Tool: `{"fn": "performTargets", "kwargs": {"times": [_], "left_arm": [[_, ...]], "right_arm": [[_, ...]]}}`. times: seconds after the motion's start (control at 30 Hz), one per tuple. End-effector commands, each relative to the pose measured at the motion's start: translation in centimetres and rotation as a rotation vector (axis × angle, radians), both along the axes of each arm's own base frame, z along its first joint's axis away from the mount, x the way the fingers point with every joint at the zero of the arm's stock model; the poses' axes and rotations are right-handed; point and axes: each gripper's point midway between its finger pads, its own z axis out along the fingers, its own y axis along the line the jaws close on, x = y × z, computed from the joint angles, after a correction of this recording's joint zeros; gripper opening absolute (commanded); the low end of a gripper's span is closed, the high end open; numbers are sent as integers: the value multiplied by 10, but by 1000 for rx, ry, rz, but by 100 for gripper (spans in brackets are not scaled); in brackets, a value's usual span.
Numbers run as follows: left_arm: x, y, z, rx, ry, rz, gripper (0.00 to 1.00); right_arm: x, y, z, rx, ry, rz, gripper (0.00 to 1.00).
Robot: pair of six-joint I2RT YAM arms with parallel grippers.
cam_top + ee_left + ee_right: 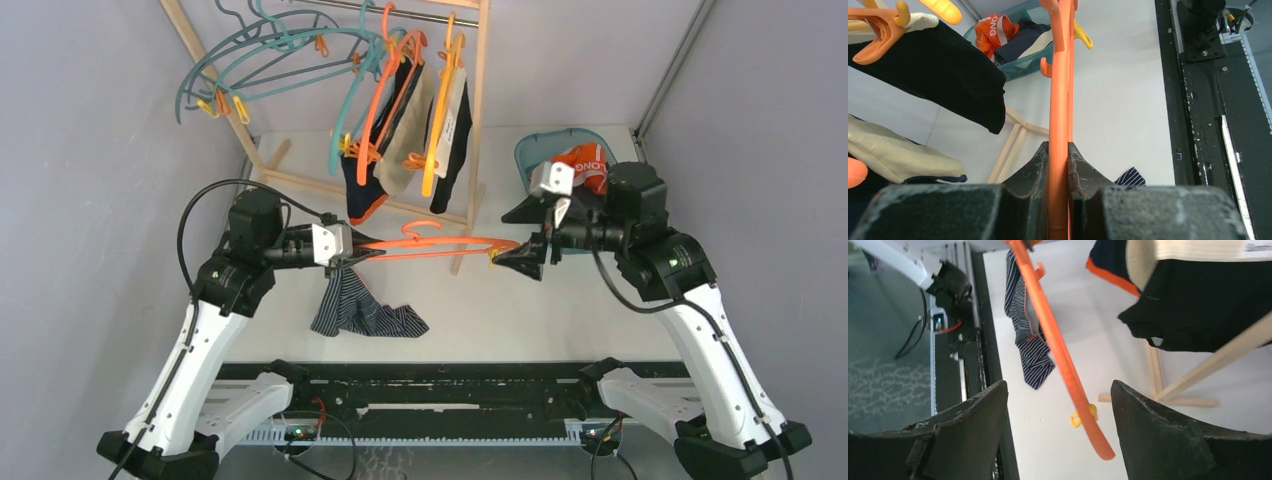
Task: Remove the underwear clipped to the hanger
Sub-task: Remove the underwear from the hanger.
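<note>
An orange hanger [432,243] lies level above the table between my arms. My left gripper [352,254] is shut on its left end; in the left wrist view the fingers [1034,167] pinch the orange bar [1058,100]. Navy striped underwear [362,306] hangs from that end, its lower part resting on the table. My right gripper [517,256] is open around the hanger's right tip [1098,447], fingers [1143,415] clear of it. A yellow clip [1081,417] there holds nothing. More underwear hangs on the rack: navy with orange trim [363,192], beige [402,150], black [452,135].
A wooden rack [470,120] stands at the back with teal hangers [260,60] and orange ones. A teal basket [540,150] at the back right holds an orange-banded garment [585,165]. A black rail [430,385] runs along the near edge.
</note>
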Motion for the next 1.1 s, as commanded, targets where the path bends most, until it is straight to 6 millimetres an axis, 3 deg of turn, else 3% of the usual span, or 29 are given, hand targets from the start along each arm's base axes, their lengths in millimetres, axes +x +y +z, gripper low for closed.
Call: {"fn": "performTargets", "kwargs": {"times": [0.0,0.3,0.67,0.9,1.0,1.07], "left_arm": [[3,-5,12,-35,-13,3,0],[-3,-14,5,-28,6,-45,0],[3,-24,2,-16,23,-44,0],[3,-25,0,-31,37,-36,0],[2,-24,-1,-32,41,-32,2],[1,-23,-3,-30,37,-34,9]], "right_arm": [[1,6,-13,-137,-123,12,74],[14,19,-22,-214,-177,40,66],[-8,39,-37,-237,-153,170,33],[-4,41,-47,-249,-154,172,20],[-2,41,-50,-258,-163,174,9],[0,41,-52,-265,-177,175,0]]}}
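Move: My open right hand goes for the right arm of the orange hanger, about 6 cm to its left, 1 cm back and 4 cm below; my left hand already grips the hanger, and that spot lies some 15 cm to its right, level in height and reach. The yellow clip sits roughly 2 cm left, 1 cm back and 7 cm below my right hand. From my left hand the striped underwear is about 3 cm back, 2 cm left and 17 cm below. I bring my right hand down about 5 cm and some 4 cm left onto the hanger's right arm, wavering briefly forward and back, tipping its fingers about 15 degrees further down and swinging them slightly counter-clockwise. Halfway there I start closing, and I pinch the orange bar between the fingertips, inboard of the yellow clip. My left hand keeps its grip and eases some 2 cm right towards it. ##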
